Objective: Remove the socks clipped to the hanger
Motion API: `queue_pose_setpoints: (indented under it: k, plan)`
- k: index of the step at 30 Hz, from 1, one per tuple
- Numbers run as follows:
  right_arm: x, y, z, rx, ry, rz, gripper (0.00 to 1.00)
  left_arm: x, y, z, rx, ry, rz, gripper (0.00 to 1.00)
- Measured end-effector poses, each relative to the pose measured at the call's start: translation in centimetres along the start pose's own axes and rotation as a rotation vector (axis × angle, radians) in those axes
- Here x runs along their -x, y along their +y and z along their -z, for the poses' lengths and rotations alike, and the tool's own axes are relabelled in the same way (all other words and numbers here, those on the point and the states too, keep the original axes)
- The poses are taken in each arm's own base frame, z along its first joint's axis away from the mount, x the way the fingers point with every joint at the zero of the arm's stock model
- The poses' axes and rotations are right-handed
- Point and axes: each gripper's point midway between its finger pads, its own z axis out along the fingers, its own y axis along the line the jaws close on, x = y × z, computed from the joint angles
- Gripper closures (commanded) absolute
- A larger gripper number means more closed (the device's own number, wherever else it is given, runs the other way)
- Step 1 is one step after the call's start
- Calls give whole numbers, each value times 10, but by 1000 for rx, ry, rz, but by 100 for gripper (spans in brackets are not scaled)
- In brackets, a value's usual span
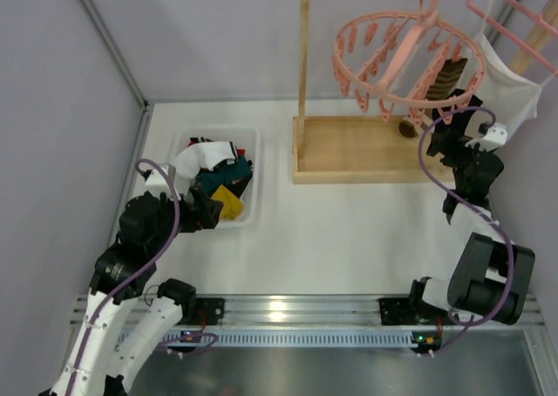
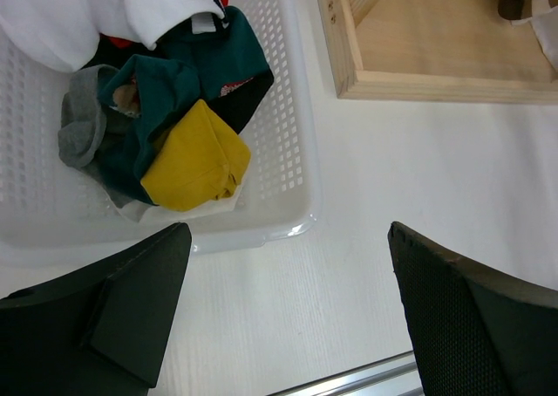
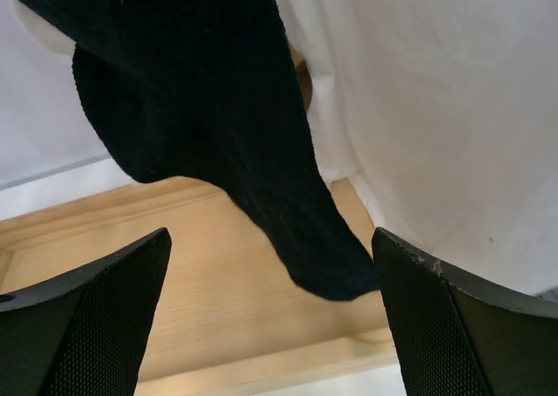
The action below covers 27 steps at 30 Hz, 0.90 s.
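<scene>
The round pink ring hanger (image 1: 392,56) hangs from the wooden rail. A brown striped sock (image 1: 450,76) is clipped at its right side. A black sock (image 3: 218,134) hangs down in the right wrist view, its toe between the open fingers of my right gripper (image 3: 270,317). In the top view, that gripper (image 1: 442,124) is just below the ring's right side. My left gripper (image 2: 288,309) is open and empty over the table, beside the front rim of the white basket (image 2: 288,152). In the basket lie a mustard sock (image 2: 192,165), a teal sock (image 2: 166,99) and a grey sock (image 2: 83,130).
The wooden stand's tray base (image 1: 366,147) sits under the hanger, with its post (image 1: 303,64) at the left. A large white garment (image 1: 506,86) hangs on a plain pink hanger right of the ring, close to my right gripper. A grey wall (image 1: 61,108) runs along the left.
</scene>
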Motion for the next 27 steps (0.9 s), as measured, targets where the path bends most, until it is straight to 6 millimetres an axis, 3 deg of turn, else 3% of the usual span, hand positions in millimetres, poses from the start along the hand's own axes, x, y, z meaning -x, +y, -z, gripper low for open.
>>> queue_pose_setpoints:
  k: [7,12,18,21,22,27]
  plan:
    - [-4,-6,-14,74,-34,23,10,-1,-3,1,-15,0,-6,2]
    - [-16,0,-21,144,-9,47,14,-2,-4,2,-20,3,-8,2]
    - [-12,14,-30,244,-18,64,42,-2,-5,1,-22,4,-9,2]
    - [-3,23,-32,293,-46,67,61,-2,-5,1,-21,4,-9,2]
    - [-1,25,-32,305,-53,66,75,-2,-5,1,-21,4,-9,2]
    - [10,38,-32,377,-113,28,84,-2,-4,1,-21,5,-9,2]
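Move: The black sock hangs about 6 cm ahead of the right hand, 2 cm to its left, its middle some 4 cm higher. Behind it the striped sock hangs around 12 cm ahead and 3 cm left, and the white cloth stands about 10 cm ahead and 7 cm right, both roughly 5 cm up. The hanger ring's middle is about 8 cm ahead, 8 cm left and 18 cm above. From the left hand the black sock lies roughly 25 cm ahead and 46 cm to the right, near its height. Forward and then leftward, the right hand works in on the lower part of the black sock, some 4 cm out and 3 cm left, dipping 1.5 cm before rising to about 2 cm above its start. It swings about 20 degrees counter-clockwise and tips its fingers up, while they close from wide open to nearly shut and pinch the hanging fabric. ##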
